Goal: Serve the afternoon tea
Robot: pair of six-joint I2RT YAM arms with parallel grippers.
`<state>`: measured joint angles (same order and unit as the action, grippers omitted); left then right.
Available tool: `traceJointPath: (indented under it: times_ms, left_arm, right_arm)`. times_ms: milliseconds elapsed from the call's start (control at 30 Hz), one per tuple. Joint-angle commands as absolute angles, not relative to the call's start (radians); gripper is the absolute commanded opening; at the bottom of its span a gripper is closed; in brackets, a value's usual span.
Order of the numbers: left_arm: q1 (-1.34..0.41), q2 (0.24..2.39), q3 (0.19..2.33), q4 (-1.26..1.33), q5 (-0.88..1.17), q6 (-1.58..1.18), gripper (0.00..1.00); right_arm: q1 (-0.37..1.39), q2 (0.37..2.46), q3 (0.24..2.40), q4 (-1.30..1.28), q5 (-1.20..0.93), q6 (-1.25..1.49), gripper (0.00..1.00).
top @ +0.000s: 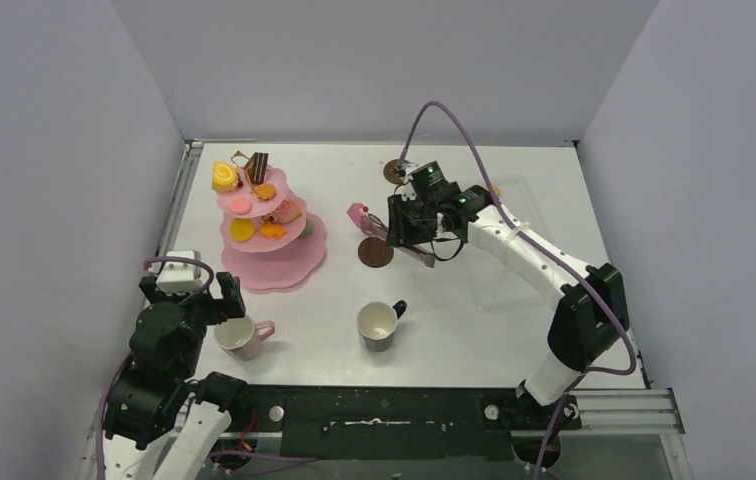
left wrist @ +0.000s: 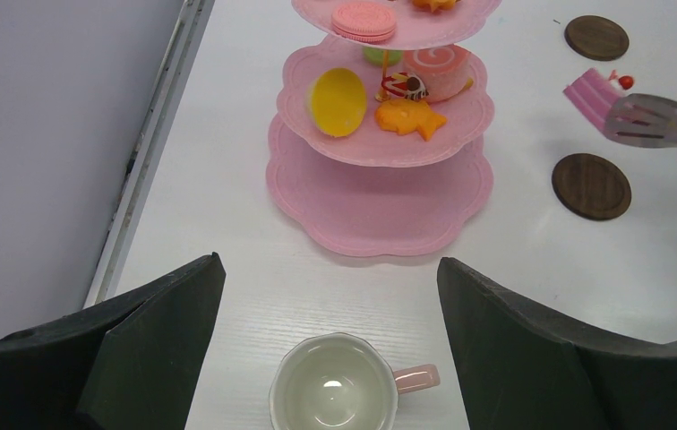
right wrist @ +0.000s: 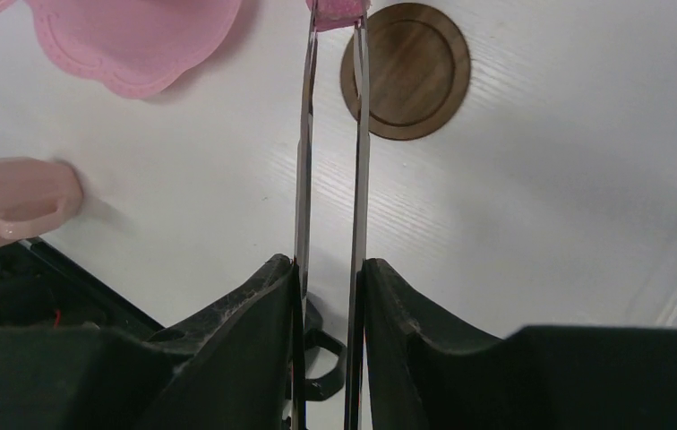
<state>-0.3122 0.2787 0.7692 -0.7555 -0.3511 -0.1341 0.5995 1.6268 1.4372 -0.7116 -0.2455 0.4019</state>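
The pink three-tier stand [top: 272,255] holds several toy pastries [top: 242,229] at the left rear. My left gripper [top: 216,303] is open, and the pink mug [left wrist: 335,394] stands on the table between and below its fingers [left wrist: 165,340], untouched. The pink mug shows in the top view [top: 239,337] too. My right gripper [right wrist: 329,269] is shut on the long metal tongs [right wrist: 358,134], whose tips pinch a pink cake slice [top: 359,215] above the table beside a brown coaster [top: 375,252]. The second coaster [top: 394,172] lies farther back. The black mug [top: 379,325] stands front centre.
A clear plastic tray [top: 519,250] lies under the right arm. A metal rail [top: 182,190] runs along the table's left edge, with grey walls on three sides. In the left wrist view the tongs [left wrist: 662,124] and cake slice [left wrist: 593,90] hover between the two coasters [left wrist: 591,185].
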Motion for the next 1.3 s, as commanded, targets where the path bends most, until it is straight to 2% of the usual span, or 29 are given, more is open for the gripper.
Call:
traceJointPath:
  times_ms: [0, 900, 1267]
  left_arm:
    - [-0.307, 0.282, 0.779, -0.712, -0.35, -0.129, 0.88]
    - [-0.306, 0.285, 0.779, -0.709, -0.345, -0.133, 0.88]
    - [-0.307, 0.278, 0.779, -0.712, -0.344, -0.134, 0.88]
  right_arm:
    - [0.653, 1.679, 1.48, -0.587, -0.302, 0.481, 0.31]
    - [0.861, 1.956, 1.592, -0.315, -0.446, 0.664, 0.33]
    - [0.896, 2.084, 1.71, -0.3, -0.478, 0.697, 0.35]
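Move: The right hand holds metal tongs pinching a small pink cake; the pink stand's empty bottom tier, where it goes, has its middle about 29 cm to the left, 6 cm ahead and 16 cm below. The middle tier stands over it, 6 cm below hand height. A brown coaster lies 5 cm ahead and 5 cm left; the dark-handled mug, 14 cm back and 5 cm left. For the left hand, the bottom tier is about 20 cm ahead, 7 cm right, 23 cm down. Leftward from over the coaster area, the right hand sweeps some 19 cm to the stand, sinking about 7 cm (first early, then again near the end) and easing back a little. The wrist turns roughly 20 degrees, partly counter-clockwise, as the tong tips slip in under the middle tier's front edge, above the bottom tier; the fingers keep their hold on the tongs. ##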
